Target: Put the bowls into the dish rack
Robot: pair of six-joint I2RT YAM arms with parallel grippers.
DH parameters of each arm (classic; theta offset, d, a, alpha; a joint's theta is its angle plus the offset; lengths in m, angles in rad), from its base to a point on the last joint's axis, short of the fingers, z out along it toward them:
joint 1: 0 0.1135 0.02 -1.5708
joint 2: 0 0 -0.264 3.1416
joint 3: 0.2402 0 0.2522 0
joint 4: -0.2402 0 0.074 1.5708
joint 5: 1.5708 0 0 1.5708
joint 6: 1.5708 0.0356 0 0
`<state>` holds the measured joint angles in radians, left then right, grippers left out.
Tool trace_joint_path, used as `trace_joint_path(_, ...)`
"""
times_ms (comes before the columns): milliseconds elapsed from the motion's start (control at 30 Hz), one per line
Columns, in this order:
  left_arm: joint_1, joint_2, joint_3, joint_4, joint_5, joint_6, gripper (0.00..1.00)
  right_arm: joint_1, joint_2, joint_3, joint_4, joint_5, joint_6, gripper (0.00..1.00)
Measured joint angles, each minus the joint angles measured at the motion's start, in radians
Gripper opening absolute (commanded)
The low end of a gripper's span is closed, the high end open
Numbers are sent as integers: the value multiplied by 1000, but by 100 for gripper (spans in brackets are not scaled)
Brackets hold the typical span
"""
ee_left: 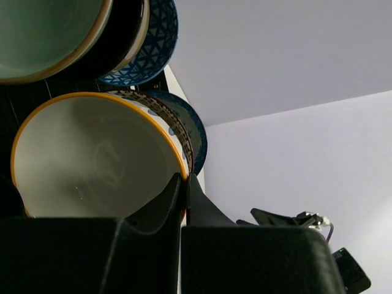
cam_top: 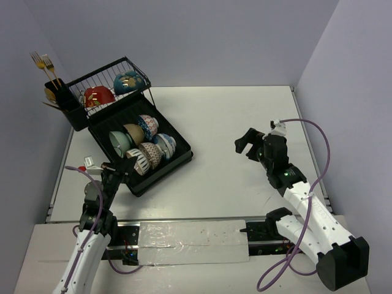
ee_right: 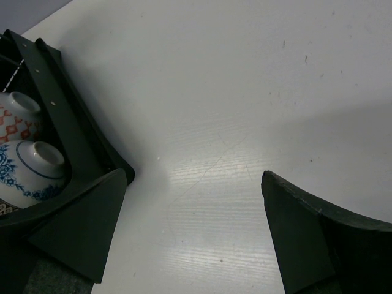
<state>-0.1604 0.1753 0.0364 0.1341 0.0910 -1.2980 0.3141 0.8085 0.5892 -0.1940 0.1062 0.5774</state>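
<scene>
The black dish rack (cam_top: 179, 160) stands at the left of the table. Several bowls stand on edge in its lower tray. A red bowl (cam_top: 98, 96) and a teal and gold bowl (cam_top: 128, 82) sit in the upper wire tier. My left gripper (cam_top: 119, 176) is at the tray's near corner, shut on the orange rim of a cream bowl (ee_left: 92, 159), the front one in its row (cam_top: 138, 163). One finger is inside the rim and the other outside (ee_left: 185, 179). My right gripper (cam_top: 245, 144) hangs open over bare table (ee_right: 193, 176), right of the rack and holding nothing.
A black utensil cup (cam_top: 61, 98) with gold forks (cam_top: 43, 61) hangs at the rack's far left. The right wrist view shows the rack's corner (ee_right: 73, 141), a blue-flowered bowl (ee_right: 33, 168) and a red-patterned bowl (ee_right: 18, 116). Grey walls close in the table.
</scene>
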Motion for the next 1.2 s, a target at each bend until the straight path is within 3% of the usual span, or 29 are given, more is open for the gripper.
trace_joint_path(533, 5, 40, 3, 17, -1, -61, 0, 0, -16, 0, 0, -4, 0, 98)
trace_joint_path(867, 6, -44, 5, -83, -21, -72, 0, 0, -21, 0, 1, -18, -3, 98)
trace_joint_path(1033, 6, -83, 6, -134, -33, -77, 19, 0, -21, 0, 1, -21, -3, 98)
trace_joint_path(1067, 6, -87, 7, -147, -33, -79, 30, 0, -21, 0, 2, -21, -3, 98)
trace_joint_path(1200, 6, -89, 10, -219, -47, -71, 51, 0, -21, 0, 4, -25, -2, 98)
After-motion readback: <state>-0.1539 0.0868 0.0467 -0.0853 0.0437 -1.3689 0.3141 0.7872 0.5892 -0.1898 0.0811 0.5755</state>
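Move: The left hand has its fingers shut on the upper rim of the striped bowl, whose middle lies about 3 cm ahead, 1 cm right and 5 cm below. The patterned bowl is some 5 cm ahead, 6 cm right and 6 cm below; the green bowl is about 8 cm ahead, 5 cm left and 5 cm below. From the idle right hand, the striped bowl lies roughly 35 cm left, 2 cm back and 5 cm below. The left hand first keeps its pinch on the striped bowl's top rim and stays almost in place, only easing a little back, left and down. At the end its fingers open to a bit under half while it sinks to about 2.5 cm below its start and tips down some 10 degrees, the lower finger going into the bowl's mouth and the upper one staying by the rim. ##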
